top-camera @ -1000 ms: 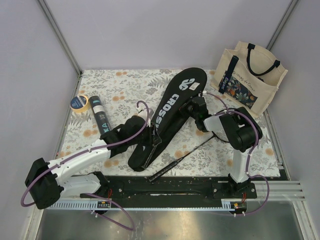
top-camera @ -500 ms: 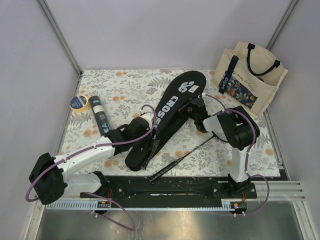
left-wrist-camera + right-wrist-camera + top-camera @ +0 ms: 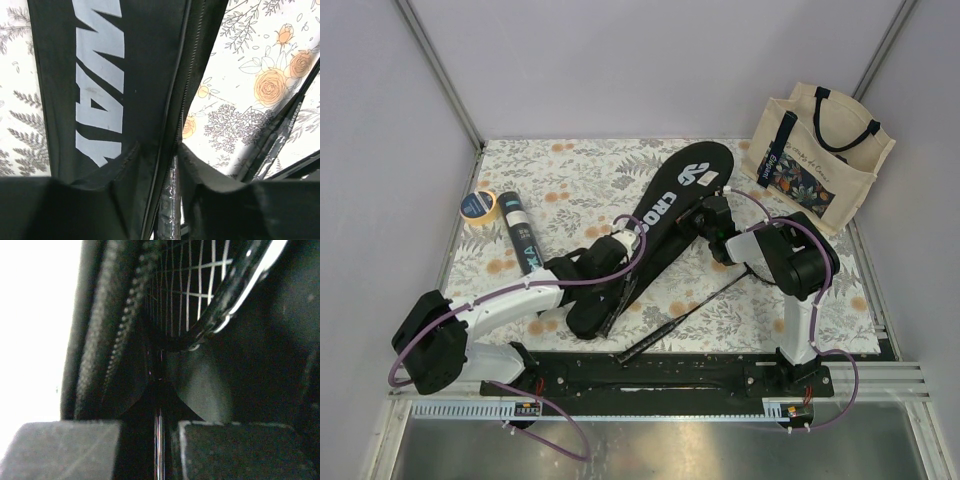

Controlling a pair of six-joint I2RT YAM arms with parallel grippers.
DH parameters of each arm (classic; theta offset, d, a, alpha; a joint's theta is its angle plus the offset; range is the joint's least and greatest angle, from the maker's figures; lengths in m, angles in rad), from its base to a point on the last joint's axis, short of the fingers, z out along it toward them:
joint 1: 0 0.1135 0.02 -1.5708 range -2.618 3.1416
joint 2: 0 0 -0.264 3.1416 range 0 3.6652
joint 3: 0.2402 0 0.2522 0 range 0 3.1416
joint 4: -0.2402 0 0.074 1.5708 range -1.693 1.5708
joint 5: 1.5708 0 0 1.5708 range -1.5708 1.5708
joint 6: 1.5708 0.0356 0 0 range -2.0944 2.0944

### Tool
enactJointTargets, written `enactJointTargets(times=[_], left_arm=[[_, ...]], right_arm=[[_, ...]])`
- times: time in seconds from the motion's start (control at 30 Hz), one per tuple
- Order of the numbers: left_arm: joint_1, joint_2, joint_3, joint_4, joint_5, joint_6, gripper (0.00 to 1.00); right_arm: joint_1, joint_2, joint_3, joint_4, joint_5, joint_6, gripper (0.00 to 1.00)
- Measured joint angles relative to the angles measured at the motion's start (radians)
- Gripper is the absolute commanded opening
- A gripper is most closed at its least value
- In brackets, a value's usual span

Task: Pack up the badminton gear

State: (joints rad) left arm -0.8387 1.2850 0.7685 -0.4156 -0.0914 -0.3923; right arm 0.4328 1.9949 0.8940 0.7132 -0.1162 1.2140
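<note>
The long black bag (image 3: 665, 215) marked "CROSSWAY" lies slantwise on the flowered mat. My left gripper (image 3: 623, 248) sits over its near half. In the left wrist view the left gripper (image 3: 157, 152) stands open astride the bag's zip edge (image 3: 182, 100) and a glossy racket handle (image 3: 172, 200). My right gripper (image 3: 706, 216) is at the bag's right edge. In the right wrist view the right gripper (image 3: 150, 427) is shut on a thin racket shaft (image 3: 159, 450), with the strung racket head (image 3: 200, 285) inside the bag. A second racket (image 3: 665, 330) lies on the mat. The black tube (image 3: 521, 240) lies at the left.
A yellow-rimmed tape roll (image 3: 478, 205) lies beside the tube. A cream tote bag (image 3: 820, 155) stands at the back right corner. The arms' black base rail (image 3: 650, 375) runs along the near edge, and grey walls close in the mat.
My left gripper has come down toward the bag, and its jaws have narrowed a little. The bag's near end has swung a little left. The right gripper has hardly moved.
</note>
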Motion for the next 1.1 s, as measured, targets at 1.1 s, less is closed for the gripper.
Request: enactJointTargets(times=[1.1], left_arm=[[0.003, -0.146, -0.020, 0.111, 0.151, -0.227, 0.00]], right_arm=[[0.011, 0.049, 0.077, -0.053, 0.046, 0.005, 0.10]])
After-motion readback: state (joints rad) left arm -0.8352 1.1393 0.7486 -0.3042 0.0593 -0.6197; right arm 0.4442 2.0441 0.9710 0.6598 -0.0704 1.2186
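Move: The open zip edge of the CROSSWAY racket bag lies right at the left fingertips, already between the half-open fingers. The wrapped racket handle sticks out beside it, its middle some 6 cm back and 3 cm left of that hand, and the other racket's handle lies about 12 cm back and 6 cm right. From the right hand, already clamped on the racket's shaft inside the bag, that edge is about 15 cm back and 13 cm left. Upward and to its right the left hand goes, after first shutting on the bag's zip edge: it lifts the pinched edge about 6 cm and draws it some 4 cm right, over towards the racket handle's outer side, rolling about 20 degrees so its left side drops. The right hand keeps its grip on the shaft and, from midway, eases it 1.5 cm forward into the bag. ##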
